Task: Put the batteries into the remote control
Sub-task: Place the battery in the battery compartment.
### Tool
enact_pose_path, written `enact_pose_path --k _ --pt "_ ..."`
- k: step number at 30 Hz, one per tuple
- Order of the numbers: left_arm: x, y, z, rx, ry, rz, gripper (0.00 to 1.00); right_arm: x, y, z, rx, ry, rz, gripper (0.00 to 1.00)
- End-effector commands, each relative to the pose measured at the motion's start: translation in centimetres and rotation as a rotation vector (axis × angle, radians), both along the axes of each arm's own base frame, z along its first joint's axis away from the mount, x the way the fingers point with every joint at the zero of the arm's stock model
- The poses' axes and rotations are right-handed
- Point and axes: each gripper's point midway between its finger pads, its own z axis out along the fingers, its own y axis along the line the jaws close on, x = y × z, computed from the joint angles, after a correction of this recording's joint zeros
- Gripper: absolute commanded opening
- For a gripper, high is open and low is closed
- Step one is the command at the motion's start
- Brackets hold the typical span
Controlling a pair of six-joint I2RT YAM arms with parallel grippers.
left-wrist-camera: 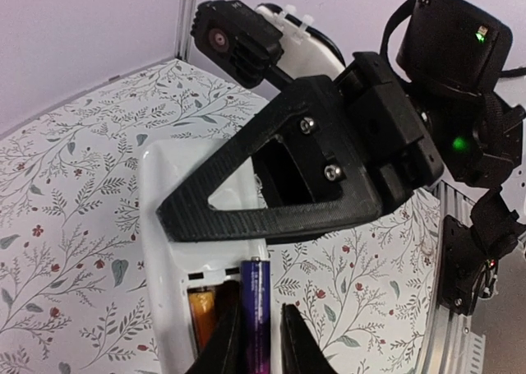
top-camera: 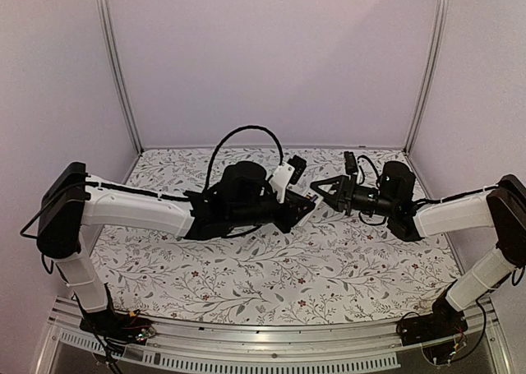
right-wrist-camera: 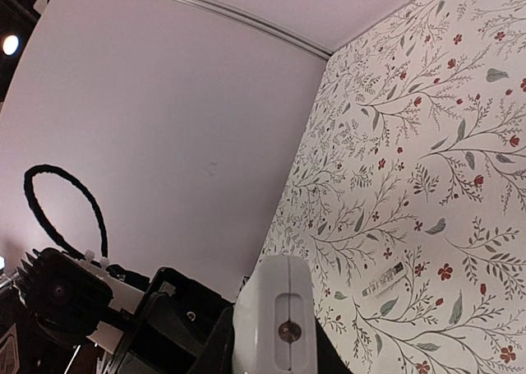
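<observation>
The white remote control lies back-up over the floral table with its battery bay uncovered. My right gripper is shut on one end of the remote control; its black finger crosses the casing in the left wrist view. An orange battery sits in the left slot. A dark purple-black battery lies along the right slot between the fingers of my left gripper. The left finger touches it and a thin gap shows at the right finger. From above, left gripper and right gripper meet mid-table and partly hide the remote.
The floral tablecloth covers the table. A small printed label lies flat on it to the right of the remote. A metal rail runs along the near edge. White walls and aluminium posts close in the back and sides.
</observation>
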Motion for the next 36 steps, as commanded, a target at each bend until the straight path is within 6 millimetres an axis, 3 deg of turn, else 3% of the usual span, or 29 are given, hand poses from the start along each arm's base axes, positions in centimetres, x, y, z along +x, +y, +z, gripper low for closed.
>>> enact_pose_path --k 1,6,16,21,29,36 --pt "0.5 0.7 -1.8 0.064 0.014 0.048 0.19 -0.4 0.5 1.2 0.039 -0.035 0.027 0.00" --pt "1.0 0.8 -1.3 0.052 0.010 0.069 0.24 -0.4 0.6 0.8 0.033 -0.023 0.036 0.00" --pt "1.5 1.0 -1.3 0.036 0.034 0.079 0.24 -0.5 0.7 0.6 0.029 -0.016 0.044 0.00" --pt "1.3 1.1 -1.2 0.029 0.041 0.066 0.32 -0.5 0.7 0.7 0.031 -0.017 0.046 0.00" --pt "1.7 1.7 -0.7 0.003 0.026 0.093 0.34 -0.5 0.7 0.8 0.033 -0.015 0.047 0.00" --pt "2.0 2.4 0.0 -0.011 -0.002 0.111 0.44 -0.6 0.7 0.7 0.036 -0.008 0.049 0.00"
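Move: Just beyond the left fingertips, the battery compartment lies about 1 cm ahead, 1 cm to the right and 1 cm below. The blue battery already sits between the loosely parted left pads, level with them, its upper end proud over the rim. The orange battery, already in its slot, lies some 2 cm ahead, 1 cm right and 1 cm down. From the right hand, clamping the remote, the compartment lies about 3 cm back, 1 cm left and 3 cm below. Spreading its already loosened fingers from about a fifth to over two-fifths open, the left hand lets the blue battery go at the compartment, first almost in place, then easing up about half a centimetre. The right hand keeps its grip on the remote and sinks it by under 1 cm early on, then holds nearly still. ##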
